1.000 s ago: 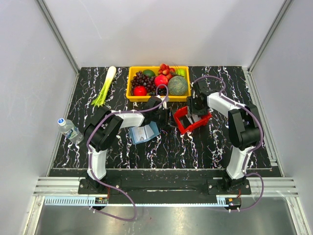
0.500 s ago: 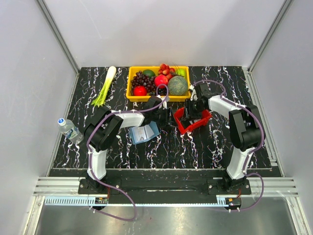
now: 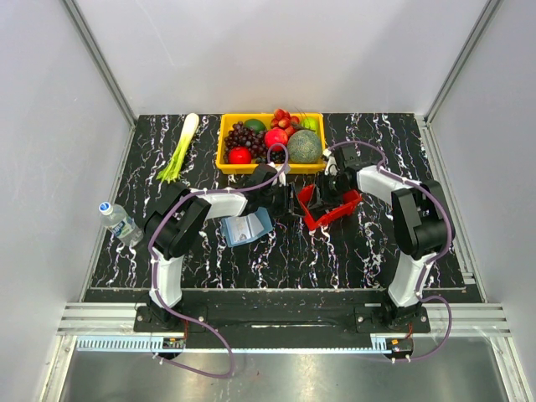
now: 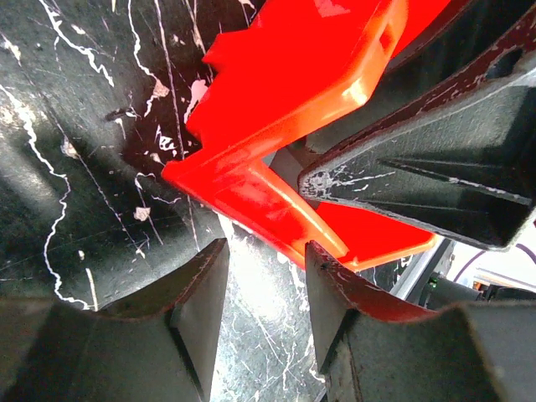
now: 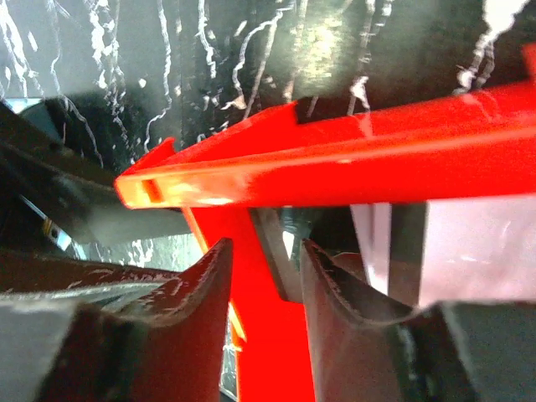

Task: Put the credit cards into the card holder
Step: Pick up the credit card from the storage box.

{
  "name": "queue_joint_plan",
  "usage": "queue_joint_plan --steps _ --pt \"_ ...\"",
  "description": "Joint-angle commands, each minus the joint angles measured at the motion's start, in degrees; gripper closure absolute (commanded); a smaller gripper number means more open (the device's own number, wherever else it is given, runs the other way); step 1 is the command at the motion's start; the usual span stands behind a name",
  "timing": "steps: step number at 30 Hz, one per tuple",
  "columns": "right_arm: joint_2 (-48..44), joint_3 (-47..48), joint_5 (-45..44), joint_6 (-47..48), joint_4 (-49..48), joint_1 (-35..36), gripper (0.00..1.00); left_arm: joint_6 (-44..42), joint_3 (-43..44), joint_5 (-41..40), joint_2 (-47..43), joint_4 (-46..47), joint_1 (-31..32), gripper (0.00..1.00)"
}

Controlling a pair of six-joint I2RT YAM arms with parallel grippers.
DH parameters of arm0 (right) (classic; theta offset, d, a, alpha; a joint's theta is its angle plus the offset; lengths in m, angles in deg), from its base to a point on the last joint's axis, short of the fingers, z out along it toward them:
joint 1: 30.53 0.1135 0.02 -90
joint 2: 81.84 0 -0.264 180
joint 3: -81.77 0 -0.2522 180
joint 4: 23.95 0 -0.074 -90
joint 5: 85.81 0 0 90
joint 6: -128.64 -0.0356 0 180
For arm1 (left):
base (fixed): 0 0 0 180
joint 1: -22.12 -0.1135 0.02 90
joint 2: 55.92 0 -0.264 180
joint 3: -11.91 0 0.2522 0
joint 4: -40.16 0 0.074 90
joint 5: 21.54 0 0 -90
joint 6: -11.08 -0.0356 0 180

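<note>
The red tray [image 3: 337, 212] lies mid-table. White and grey credit cards [image 5: 452, 251] stand inside it. My right gripper [image 3: 325, 194] dips into the tray's left end. In the right wrist view the right gripper [image 5: 266, 247] straddles the tray's red end wall [image 5: 260, 335], and a grey card edge [image 5: 280, 243] lies against the right finger. Whether it grips is unclear. My left gripper [image 3: 283, 199] sits at the tray's left corner. In the left wrist view the left gripper [image 4: 266, 251] is open over bare table, and the tray corner [image 4: 251, 184] is just ahead. The blue card holder [image 3: 248, 228] lies open to the left.
A yellow crate [image 3: 230, 166] of fruit stands at the back centre, close behind both grippers. A leek [image 3: 180, 147] lies at the back left. A water bottle [image 3: 119, 222] lies at the left edge. Black marbled tabletop runs out to grey walls on each side.
My right gripper has moved left into the tray's left end, and its jaws have narrowed. The left arm, tray and card holder have stayed put.
</note>
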Motion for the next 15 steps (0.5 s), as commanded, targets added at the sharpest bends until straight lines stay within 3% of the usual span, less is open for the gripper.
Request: queue_joint_plan --steps 1,4,7,15 --pt "-5.6 -1.4 -7.0 -1.9 -2.2 0.5 0.51 0.5 1.5 1.7 -0.1 3.4 -0.2 0.55" --pt "-7.7 -1.4 -15.1 -0.9 -2.8 0.5 0.45 0.3 1.0 1.4 -0.3 3.3 -0.3 0.55" --pt "-8.9 -1.4 -17.2 0.9 -3.8 0.5 0.41 0.4 1.0 1.3 -0.2 3.3 -0.2 0.55" --pt "-2.8 -1.4 -10.3 2.6 -3.8 0.5 0.41 2.8 -1.0 -0.9 -0.1 7.2 -0.1 0.51"
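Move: The dark card in the left end of the red storage box lies about 2 cm to the right of the right hand's half-closed fingers, some 1 cm nearer the base and 3 cm below. The pale card is about 7 cm to the right of that hand, level fore and aft, 3 cm down; the blue card holder is some 18 cm left, 8 cm nearer and 4 cm down. From the left hand the dark card is about 7 cm right, level fore and aft, 3 cm below. The right hand comes out of the left end of the red box without a card, its fingers opening from about a third to well over half as it swings some 3 cm to the right and about 2.5 cm forward and up. The fingers tilt some 10 degrees, the tips turning forward and less to the left, and at the end the hand sinks back nearly 1 cm, the open fingers above the dark card. ##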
